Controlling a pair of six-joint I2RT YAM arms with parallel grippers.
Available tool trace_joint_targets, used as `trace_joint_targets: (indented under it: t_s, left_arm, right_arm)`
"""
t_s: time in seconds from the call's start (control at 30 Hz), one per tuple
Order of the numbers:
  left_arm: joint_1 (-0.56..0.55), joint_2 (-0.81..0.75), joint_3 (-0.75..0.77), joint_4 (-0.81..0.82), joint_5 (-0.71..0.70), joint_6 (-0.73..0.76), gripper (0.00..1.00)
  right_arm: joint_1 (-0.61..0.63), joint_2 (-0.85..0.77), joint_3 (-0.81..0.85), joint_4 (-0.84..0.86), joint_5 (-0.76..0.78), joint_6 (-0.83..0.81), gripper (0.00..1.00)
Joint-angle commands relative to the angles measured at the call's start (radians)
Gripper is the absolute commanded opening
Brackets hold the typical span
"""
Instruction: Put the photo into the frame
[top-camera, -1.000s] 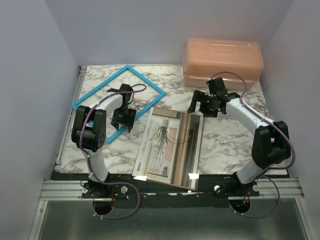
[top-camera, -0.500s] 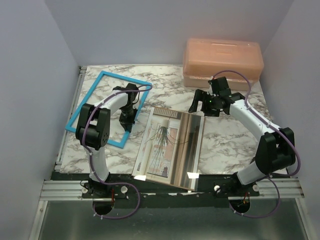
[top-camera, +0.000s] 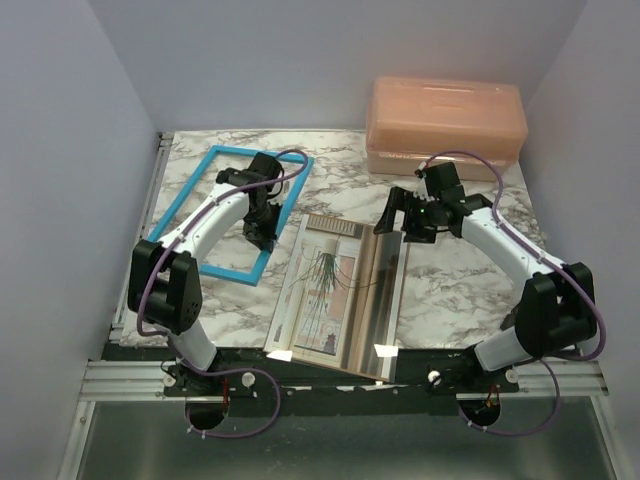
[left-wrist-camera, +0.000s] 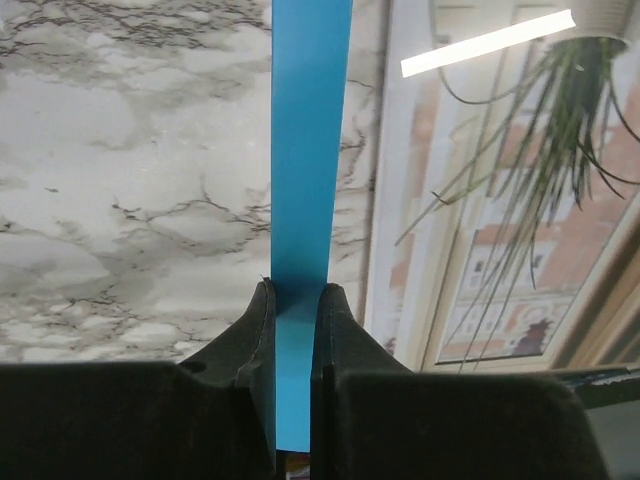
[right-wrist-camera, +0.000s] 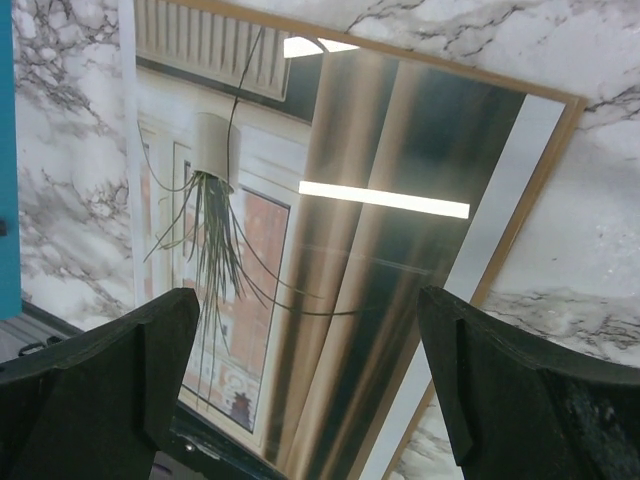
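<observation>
The frame (top-camera: 181, 196) is bright blue and lies at the left of the marble table. My left gripper (top-camera: 262, 218) is shut on its right-hand bar. In the left wrist view the blue bar (left-wrist-camera: 310, 150) runs straight out between my shut fingers (left-wrist-camera: 335, 330). The photo (top-camera: 340, 290), a spiky plant by a window with brown curtains, lies flat at the middle front, just right of the frame. It also shows in the left wrist view (left-wrist-camera: 500, 200). My right gripper (top-camera: 405, 215) is open and empty, hovering over the photo's far right corner; its wrist view looks down on the photo (right-wrist-camera: 330, 230).
A peach plastic box (top-camera: 445, 125) stands at the back right. A thin brown edge (right-wrist-camera: 572, 112) runs along the photo's right side. Grey walls close in the table on the left, back and right. The arm bases and a metal rail (top-camera: 340, 380) line the near edge.
My left gripper has swung the frame round and toward the back left, its bar now beside the photo's left edge. My right gripper has shifted slightly toward the photo, still open.
</observation>
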Motion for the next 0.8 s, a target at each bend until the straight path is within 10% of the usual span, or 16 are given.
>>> trace_joint_targets:
  t_s: [0.0, 0.47, 0.77]
  left_arm:
    - [-0.100, -0.092, -0.016, 0.016, 0.044, -0.074, 0.00]
    - [-0.363, -0.184, -0.265, 0.225, 0.019, -0.321, 0.00]
    - [-0.456, -0.110, -0.312, 0.328, 0.007, -0.355, 0.65]
  right_arm:
    - [-0.003, -0.037, -0.057, 0.062, -0.090, 0.053, 1.00]
    - [-0.003, -0.034, -0.322, 0.350, -0.244, 0.229, 1.00]
    - [-0.003, -0.041, -0.372, 0.371, -0.254, 0.235, 1.00]
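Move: The left hand grips the blue frame's right side, and the frame's middle lies about 5 cm ahead and 7 cm left. The photo's middle is some 12 cm back, 17 cm right and 8 cm below. From the open right hand the photo's middle is about 14 cm back, 12 cm left and 11 cm below. The orange box stands some 19 cm ahead and 10 cm right of the right hand. Left hand carries the frame some 15 cm right-back over the photo, then opens; right hand sinks back. ##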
